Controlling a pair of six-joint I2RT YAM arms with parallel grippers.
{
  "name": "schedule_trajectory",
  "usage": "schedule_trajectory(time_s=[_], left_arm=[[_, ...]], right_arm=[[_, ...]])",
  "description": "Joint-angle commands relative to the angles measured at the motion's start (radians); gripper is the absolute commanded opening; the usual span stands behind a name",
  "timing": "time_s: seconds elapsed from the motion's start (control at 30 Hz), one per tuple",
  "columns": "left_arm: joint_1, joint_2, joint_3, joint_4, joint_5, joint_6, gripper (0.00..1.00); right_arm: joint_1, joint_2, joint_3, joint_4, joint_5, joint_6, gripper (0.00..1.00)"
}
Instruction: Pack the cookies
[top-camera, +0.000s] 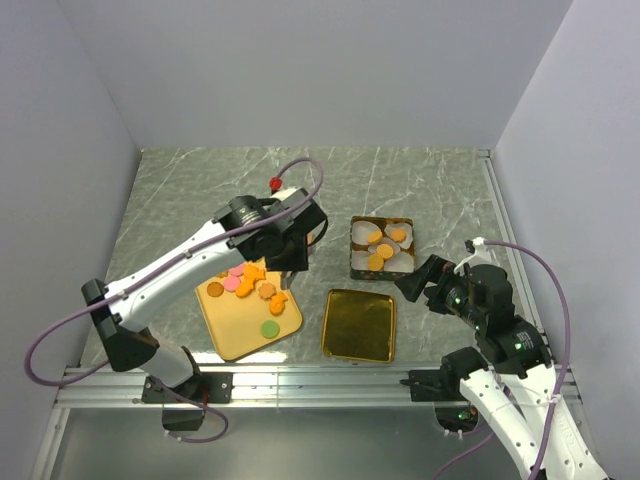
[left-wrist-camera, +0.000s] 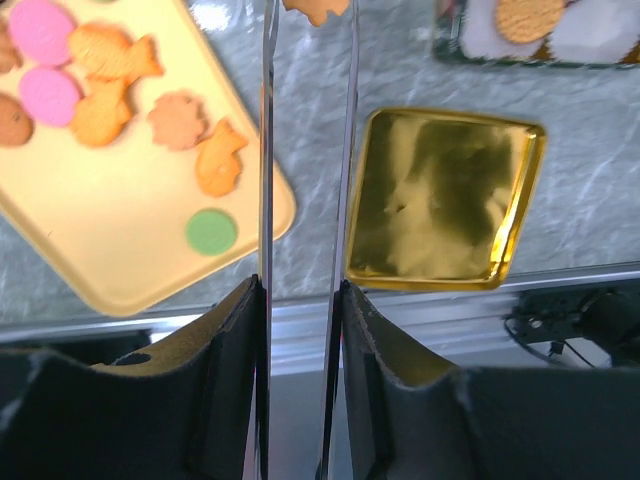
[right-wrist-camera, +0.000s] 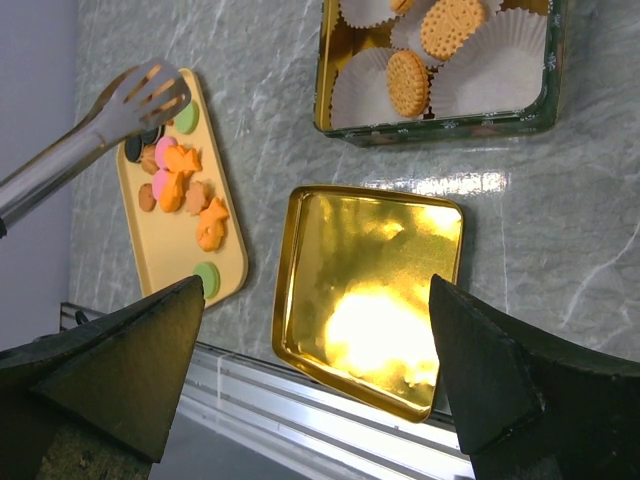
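Note:
Several cookies (top-camera: 245, 285), orange, pink, brown and two green, lie on a tan tray (top-camera: 235, 335). My left gripper (top-camera: 290, 248) hovers over the tray's right side, shut on metal tongs (left-wrist-camera: 266, 150). An orange cookie (left-wrist-camera: 316, 9) sits between the tong blades at the top edge of the left wrist view. The tongs (right-wrist-camera: 90, 130) also show in the right wrist view, over the tray. A square tin (top-camera: 352, 250) holds white paper cups with several tan and orange cookies (top-camera: 380, 245). My right gripper (top-camera: 415, 282) is open and empty, right of the tin.
A gold tin lid (top-camera: 359, 325) lies upside down near the front edge, between the tray and my right arm. An aluminium rail (top-camera: 300, 375) runs along the table's near edge. White walls close in the left, right and back sides.

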Motion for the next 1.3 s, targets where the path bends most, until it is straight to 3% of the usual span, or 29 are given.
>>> schedule_trajectory(time_s=[0.0, 0.47, 0.8, 1.27], left_arm=[[0.001, 0.039, 0.103, 0.049, 0.016, 0.055, 0.32], [-0.045, 0.286, 0.388, 0.083, 0.115, 0.127, 0.31], [-0.080, 0.377, 0.450, 0.120, 0.188, 0.160, 0.31], [-0.108, 0.472, 0.510, 0.175, 0.247, 0.172, 0.30]], right_arm=[[0.004, -0.008, 0.014, 0.014, 0.025, 0.009, 1.00], [0.004, -0.049, 0.052, 0.007, 0.139, 0.034, 1.00], [0.004, -0.146, 0.060, 0.005, 0.255, 0.069, 1.00], [0.003, -0.106, 0.047, -0.013, 0.235, 0.105, 1.00]])
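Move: The cookie tin, where the flower-shaped cookie already held in the tongs is bound, lies about 22 cm to the right of the left hand, 15 cm ahead and some 20 cm below. The gold lid sits about 16 cm right and 5 cm back from that hand; the yellow cookie plate is roughly 12 cm left and 1 cm ahead, both 23 cm down. From the empty right hand the tin is some 18 cm ahead, 2 cm left and 17 cm below. The flower-shaped cookie, still pinched in the tong tips, is carried by the left hand some 16 cm to the right, away from the plate and over to the tin, rising slightly and then sinking about 3 cm while the wrist turns some 20 degrees clockwise; the grip on the tongs stays unchanged. The open right hand shifts about 3.5 cm right and a little up, turning clockwise. ##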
